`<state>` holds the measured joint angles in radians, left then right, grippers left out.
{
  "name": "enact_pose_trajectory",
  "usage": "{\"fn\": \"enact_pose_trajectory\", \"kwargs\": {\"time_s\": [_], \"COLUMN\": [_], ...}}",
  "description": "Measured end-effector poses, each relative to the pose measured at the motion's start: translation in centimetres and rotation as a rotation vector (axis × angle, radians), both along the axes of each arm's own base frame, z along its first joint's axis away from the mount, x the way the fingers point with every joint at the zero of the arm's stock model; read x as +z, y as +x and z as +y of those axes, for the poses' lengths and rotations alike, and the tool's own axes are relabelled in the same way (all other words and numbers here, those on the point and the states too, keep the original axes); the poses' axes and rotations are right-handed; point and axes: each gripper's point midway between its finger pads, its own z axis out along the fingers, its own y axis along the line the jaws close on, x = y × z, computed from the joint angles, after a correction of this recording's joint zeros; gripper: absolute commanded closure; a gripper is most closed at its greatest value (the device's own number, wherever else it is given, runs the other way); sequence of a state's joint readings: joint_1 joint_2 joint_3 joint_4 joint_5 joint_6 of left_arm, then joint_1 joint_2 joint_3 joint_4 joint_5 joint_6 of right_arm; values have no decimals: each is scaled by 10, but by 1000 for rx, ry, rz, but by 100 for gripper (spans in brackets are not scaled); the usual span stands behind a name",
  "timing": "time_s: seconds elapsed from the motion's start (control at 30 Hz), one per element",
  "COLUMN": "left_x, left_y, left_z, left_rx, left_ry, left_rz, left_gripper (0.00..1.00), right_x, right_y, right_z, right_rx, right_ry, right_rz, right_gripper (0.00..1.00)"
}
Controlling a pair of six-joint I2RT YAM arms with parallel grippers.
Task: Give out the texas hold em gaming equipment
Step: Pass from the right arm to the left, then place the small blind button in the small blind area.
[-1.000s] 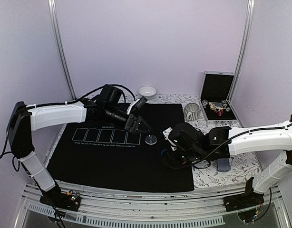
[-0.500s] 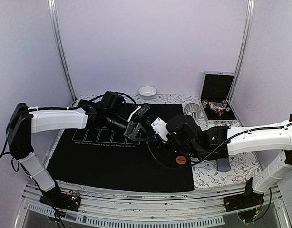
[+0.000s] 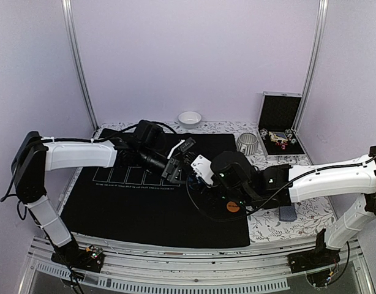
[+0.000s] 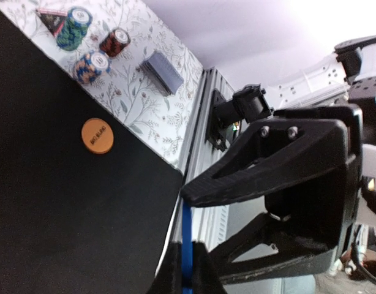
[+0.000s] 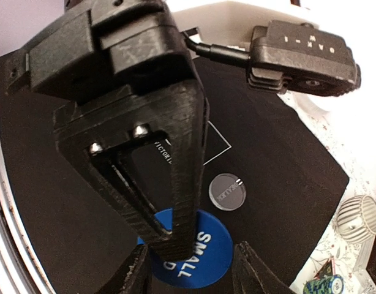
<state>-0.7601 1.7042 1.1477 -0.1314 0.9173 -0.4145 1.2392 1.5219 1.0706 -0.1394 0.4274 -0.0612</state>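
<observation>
Both grippers hold one blue disc point(image 5: 203, 254) marked SMALL above the black mat point(image 3: 133, 208). My right gripper point(image 5: 188, 272) is shut on it across its width. My left gripper point(image 4: 187, 269) is shut on its thin edge point(image 4: 187, 245), with a left finger point(image 5: 163, 159) lying over the disc's face. In the top view the left gripper point(image 3: 179, 164) and right gripper point(image 3: 199, 170) meet at mid-mat. An orange disc point(image 3: 233, 207) and a grey disc point(image 5: 228, 191) lie on the mat. Chip stacks point(image 4: 73, 27), a red triangular marker point(image 4: 52, 18) and a card deck point(image 4: 162, 70) sit on the floral cloth.
A ribbed metal mug point(image 3: 247, 143) stands just beyond the mat's far right corner. A small white bowl point(image 3: 190, 117) is at the back. An open black case point(image 3: 280, 122) with small items stands at the back right. The mat's near edge runs close to the table rail point(image 4: 203, 110).
My right arm swung left with the blue disc up to the left gripper, and the orange disc came into view on the mat. My left gripper went from open to shut on the disc's edge.
</observation>
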Motion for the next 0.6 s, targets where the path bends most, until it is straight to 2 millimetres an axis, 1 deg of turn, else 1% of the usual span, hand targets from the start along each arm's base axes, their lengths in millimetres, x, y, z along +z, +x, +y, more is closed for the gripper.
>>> {"fn": "enact_pose_trajectory", "kwargs": {"time_s": [0.03, 0.17, 0.27, 0.33, 0.37, 0.4, 0.43, 0.5, 0.6], "left_x": [0, 0, 0, 0, -1, -2, -3, -6, -14], "left_y": [-1, 1, 9, 22, 31, 45, 61, 102, 165], "left_z": [0, 0, 3, 10, 15, 23, 33, 62, 105], "left_rx": [-3, 1, 27, 70, 98, 140, 191, 320, 503], "left_ry": [-2, -1, -2, 3, 6, 11, 17, 38, 79], "left_rz": [1, -3, -15, -21, -25, -28, -34, -55, -75], "left_gripper": [100, 100, 100, 100, 100, 100, 100, 100, 100], "right_x": [0, 3, 5, 6, 7, 9, 12, 20, 38], "right_y": [1, 3, 6, 8, 8, 9, 9, 11, 14], "right_z": [-1, -2, -4, -6, -7, -8, -10, -14, -25], "right_rx": [-8, -23, -46, -62, -68, -75, -85, -105, -140], "right_ry": [-2, 0, 3, 5, 10, 14, 22, 51, 114], "right_rz": [-5, -22, -28, -32, -31, -35, -36, -34, -19], "right_gripper": [57, 46, 30, 22, 18, 14, 13, 9, 8]}}
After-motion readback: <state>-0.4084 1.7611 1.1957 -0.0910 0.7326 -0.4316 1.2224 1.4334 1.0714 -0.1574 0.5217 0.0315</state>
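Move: The blue small blind disc is already pinched by its edge in the left fingers, its middle some 3 cm right of that hand and 1 cm lower, and it still sits between the right fingers, practically at the right hand point. From the left hand, the nearest printed card box lies about 18 cm ahead, 6 left; the dealer disc 16 ahead, 5 right; the orange disc 1 ahead, 21 right; all some 18 cm below. Forward and left, the left hand gathers speed after a brief hold and carries the small blind disc nearly level away from the right gripper, about 20 cm in all, swinging some 30 degrees counter-clockwise with its pinch kept. The right fingers open from half to wide, letting go of the disc, and that hand rises about 4 cm, drifting a little right. ##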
